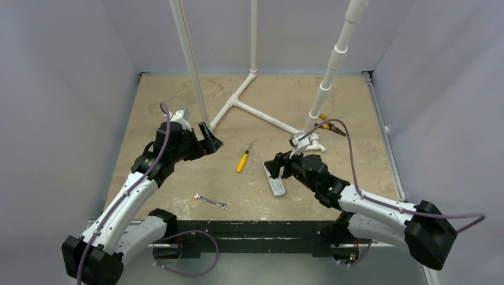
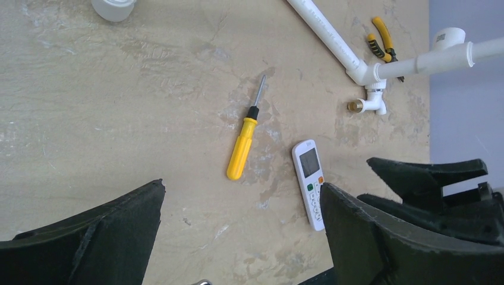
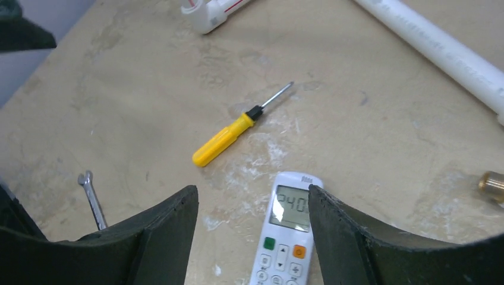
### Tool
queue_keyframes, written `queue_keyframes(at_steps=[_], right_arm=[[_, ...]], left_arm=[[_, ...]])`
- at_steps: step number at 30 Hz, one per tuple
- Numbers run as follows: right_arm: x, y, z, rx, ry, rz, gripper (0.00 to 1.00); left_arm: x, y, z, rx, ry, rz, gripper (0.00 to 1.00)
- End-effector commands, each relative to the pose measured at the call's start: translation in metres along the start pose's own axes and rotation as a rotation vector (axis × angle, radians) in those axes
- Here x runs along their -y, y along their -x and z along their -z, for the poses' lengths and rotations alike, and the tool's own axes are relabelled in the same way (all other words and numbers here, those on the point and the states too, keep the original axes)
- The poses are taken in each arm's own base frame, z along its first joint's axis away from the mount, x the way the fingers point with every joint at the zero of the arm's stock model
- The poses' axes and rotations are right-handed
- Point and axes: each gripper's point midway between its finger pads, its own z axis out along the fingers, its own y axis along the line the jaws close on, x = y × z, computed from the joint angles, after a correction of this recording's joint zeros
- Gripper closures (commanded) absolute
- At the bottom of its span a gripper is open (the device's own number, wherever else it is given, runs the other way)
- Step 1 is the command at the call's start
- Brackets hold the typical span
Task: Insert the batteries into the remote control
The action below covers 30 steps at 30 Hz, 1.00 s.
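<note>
The white remote control (image 1: 277,182) lies face up on the tan table, its lit display end (image 3: 291,206) pointing away from the arms. My right gripper (image 3: 252,190) hovers open just over it. Its right finger overlaps the remote's right edge in the right wrist view, and a wide gap stays on the left side. My left gripper (image 2: 242,187) is wide open and holds nothing. It stands off to the left (image 1: 212,138), with the remote control (image 2: 310,178) beside its right finger. No batteries show in any view.
A yellow-handled screwdriver (image 1: 242,160) lies left of the remote. A small wrench (image 1: 211,201) rests near the front edge. White pipe work (image 1: 261,116) with upright pipes crosses the back of the table. Yellow pliers (image 2: 380,41) and a brass fitting (image 3: 492,185) lie by the right pipe.
</note>
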Motion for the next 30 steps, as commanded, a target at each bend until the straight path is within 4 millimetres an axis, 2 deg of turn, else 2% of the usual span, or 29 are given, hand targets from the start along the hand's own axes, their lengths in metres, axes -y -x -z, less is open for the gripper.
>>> queue_keyframes(at_steps=[1, 4, 8, 13, 21, 26, 27, 30], right_arm=[[0.016, 0.007, 0.007, 0.033, 0.122, -0.188, 0.32], [0.038, 0.002, 0.011, 0.026, 0.119, -0.275, 0.25], [0.046, -0.003, 0.015, 0.03, 0.161, -0.353, 0.22], [0.061, -0.002, 0.013, 0.046, 0.1, -0.342, 0.21], [0.122, 0.019, 0.03, 0.184, -0.257, -0.293, 0.18], [0.125, 0.039, 0.044, 0.31, -0.263, -0.227, 0.16], [0.129, 0.044, 0.047, 0.343, -0.28, -0.204, 0.12], [0.134, 0.049, 0.053, 0.4, -0.3, -0.185, 0.1]], left_arm=[[0.005, 0.018, 0.007, 0.061, -0.009, -0.038, 0.0], [0.002, 0.018, 0.008, 0.073, 0.002, -0.041, 0.0], [-0.002, 0.016, 0.008, 0.074, 0.017, -0.048, 0.0], [-0.014, 0.01, 0.003, 0.076, 0.049, -0.041, 0.0], [-0.023, 0.007, -0.005, 0.086, 0.076, -0.039, 0.0], [-0.022, 0.01, -0.006, 0.1, 0.074, -0.025, 0.0], [-0.021, 0.011, -0.006, 0.104, 0.069, -0.025, 0.0], [-0.02, 0.013, -0.006, 0.117, 0.061, -0.024, 0.0]])
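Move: Beneath the empty right hand lies the remote control, about 6 cm back, level with it sideways and some 11 cm below. On the table too, the screwdriver lies roughly 3 cm ahead and 13 cm to the hand's left, and the white tap about 11 cm ahead and 18 cm to its right. From the left hand, the remote control is some 14 cm back, 26 cm to the right and 16 cm below. Leaving the remote control, the empty right hand swings about 12 cm to the right and some 4 cm forward, towards the white tap. It dips roughly 4 cm early on, nearly pauses, then climbs back to slightly above its starting height while turning clockwise some 20 degrees, its fingers opening wider. The left hand, still wide open, drifts a little left and down. ##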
